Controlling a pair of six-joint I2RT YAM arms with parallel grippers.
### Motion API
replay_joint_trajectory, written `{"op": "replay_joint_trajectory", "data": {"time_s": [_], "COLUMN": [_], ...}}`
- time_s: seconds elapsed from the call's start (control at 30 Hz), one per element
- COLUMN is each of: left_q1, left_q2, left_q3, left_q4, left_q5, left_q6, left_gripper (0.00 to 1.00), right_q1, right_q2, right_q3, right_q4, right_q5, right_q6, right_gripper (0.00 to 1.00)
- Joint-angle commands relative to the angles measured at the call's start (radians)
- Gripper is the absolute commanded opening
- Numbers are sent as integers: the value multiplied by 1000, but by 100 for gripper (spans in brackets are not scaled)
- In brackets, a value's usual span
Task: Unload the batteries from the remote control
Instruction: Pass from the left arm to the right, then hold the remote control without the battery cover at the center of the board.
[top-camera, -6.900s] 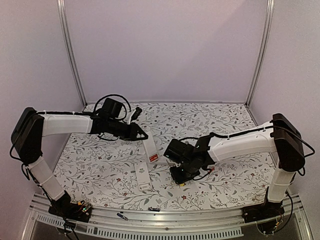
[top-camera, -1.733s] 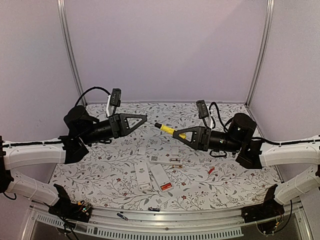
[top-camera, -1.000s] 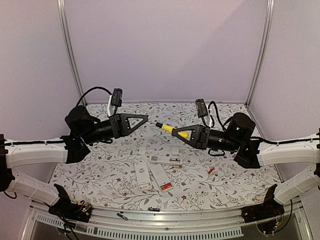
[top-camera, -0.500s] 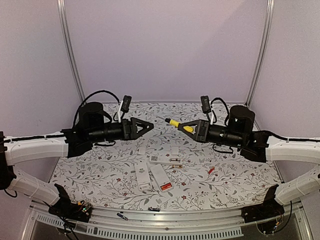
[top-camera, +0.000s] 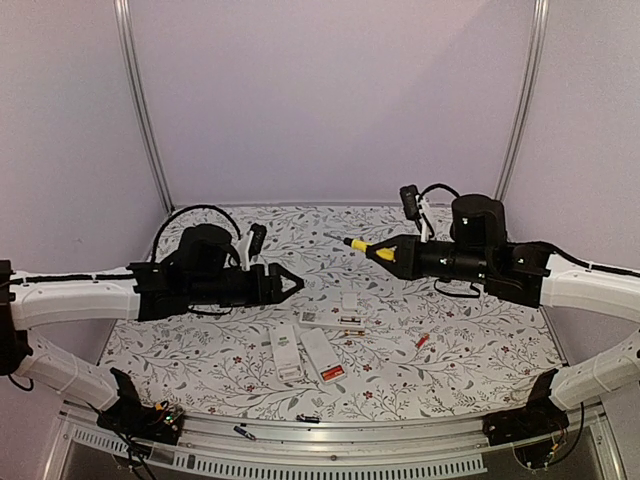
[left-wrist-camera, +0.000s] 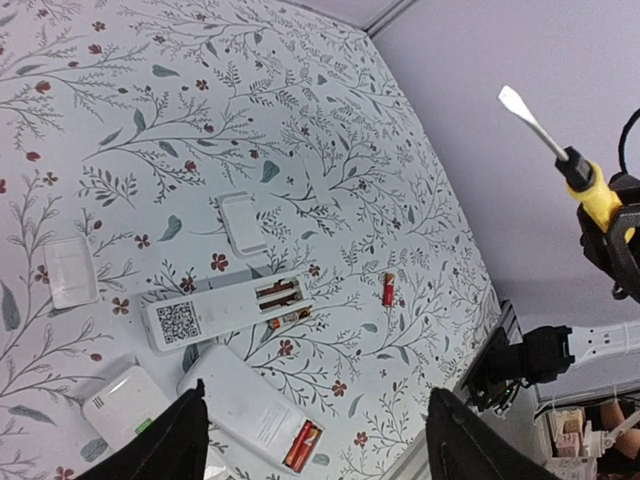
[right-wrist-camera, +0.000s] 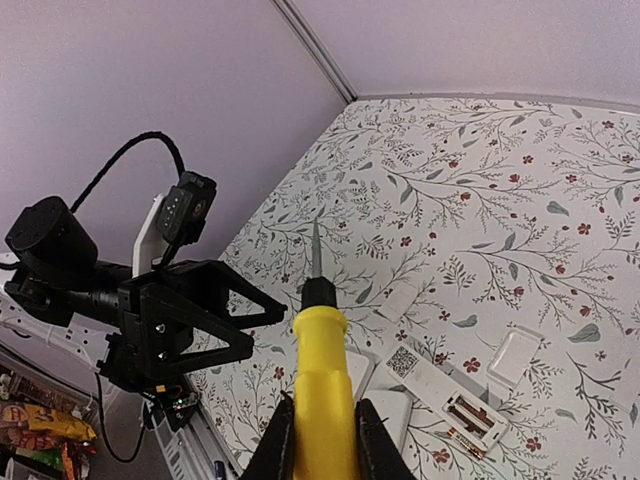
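Note:
Three white remotes lie mid-table. The QR-code remote control (left-wrist-camera: 205, 317) (top-camera: 322, 319) has its compartment open with dark batteries (left-wrist-camera: 277, 293) (right-wrist-camera: 468, 412) inside, and one battery (left-wrist-camera: 286, 320) lies along its edge. Another remote (left-wrist-camera: 250, 410) (top-camera: 322, 355) shows red-orange batteries (left-wrist-camera: 303, 446) at its end. A loose red battery (left-wrist-camera: 388, 289) (top-camera: 422, 341) lies to the right. My left gripper (left-wrist-camera: 320, 455) (top-camera: 288, 283) hovers open and empty above the remotes. My right gripper (right-wrist-camera: 326, 440) (top-camera: 392, 254) is raised and shut on a yellow-handled screwdriver (right-wrist-camera: 322, 370) (left-wrist-camera: 585, 185).
A third white remote (top-camera: 285, 352) lies left of the others. Two loose white battery covers (left-wrist-camera: 243, 221) (left-wrist-camera: 70, 270) rest behind the remotes. Small dark bits (top-camera: 308, 418) lie on the metal rail at the near edge. Purple walls enclose the floral table (top-camera: 460, 330).
My left gripper has opened and risen a little. My right gripper has lifted the screwdriver higher and to the right.

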Motion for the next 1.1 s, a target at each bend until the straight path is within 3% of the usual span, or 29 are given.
{"op": "replay_joint_trajectory", "data": {"time_s": [0.0, 0.2, 0.37, 0.7, 1.07], "left_q1": [-48, -62, -62, -69, -93], "left_q2": [69, 192, 295, 419, 464], "left_q3": [5, 49, 103, 151, 179], "left_q4": [-73, -72, -71, -87, -134], "left_q5": [-37, -25, 37, 69, -56], "left_q6": [48, 155, 236, 272, 307], "left_gripper": [74, 73, 71, 69, 70], "right_q1": [0, 21, 125, 219, 225], "right_q2": [-17, -73, -117, -45, 34], "right_q3": [-63, -69, -70, -83, -70], "right_q4": [-99, -340, -497, -578, -542], "right_q5": [11, 56, 120, 99, 37], "right_q6": [-30, 38, 144, 187, 113], "right_gripper": [0, 0, 0, 0, 0]}}
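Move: The white remote with two red batteries lies about 4 cm back, 7 cm to the right and 18 cm below the empty left hand; the third remote is 4 cm back and 2 cm to its left, the QR-code remote some 6 cm ahead and 10 cm right. For the right hand, gripping the screwdriver, those red batteries are roughly 9 cm back, 8 cm left and 26 cm below; the loose orange battery is 2 cm ahead, 3 cm left, and the loose red battery level with it, 14 cm right. Still gripping the yellow screwdriver, the right hand sinks about 15 cm and draws back some 10 cm, going down first, then mostly back, then down again, while it tips so that the blade slants down towards the battery end of the white remote. Alongside it the left hand, fingers staying wide open, drops about 13 cm and drifts 4 cm right towards the same remote, tilting some 25 degrees farther down and turning a little clockwise, its fingers ending short of the remote. ##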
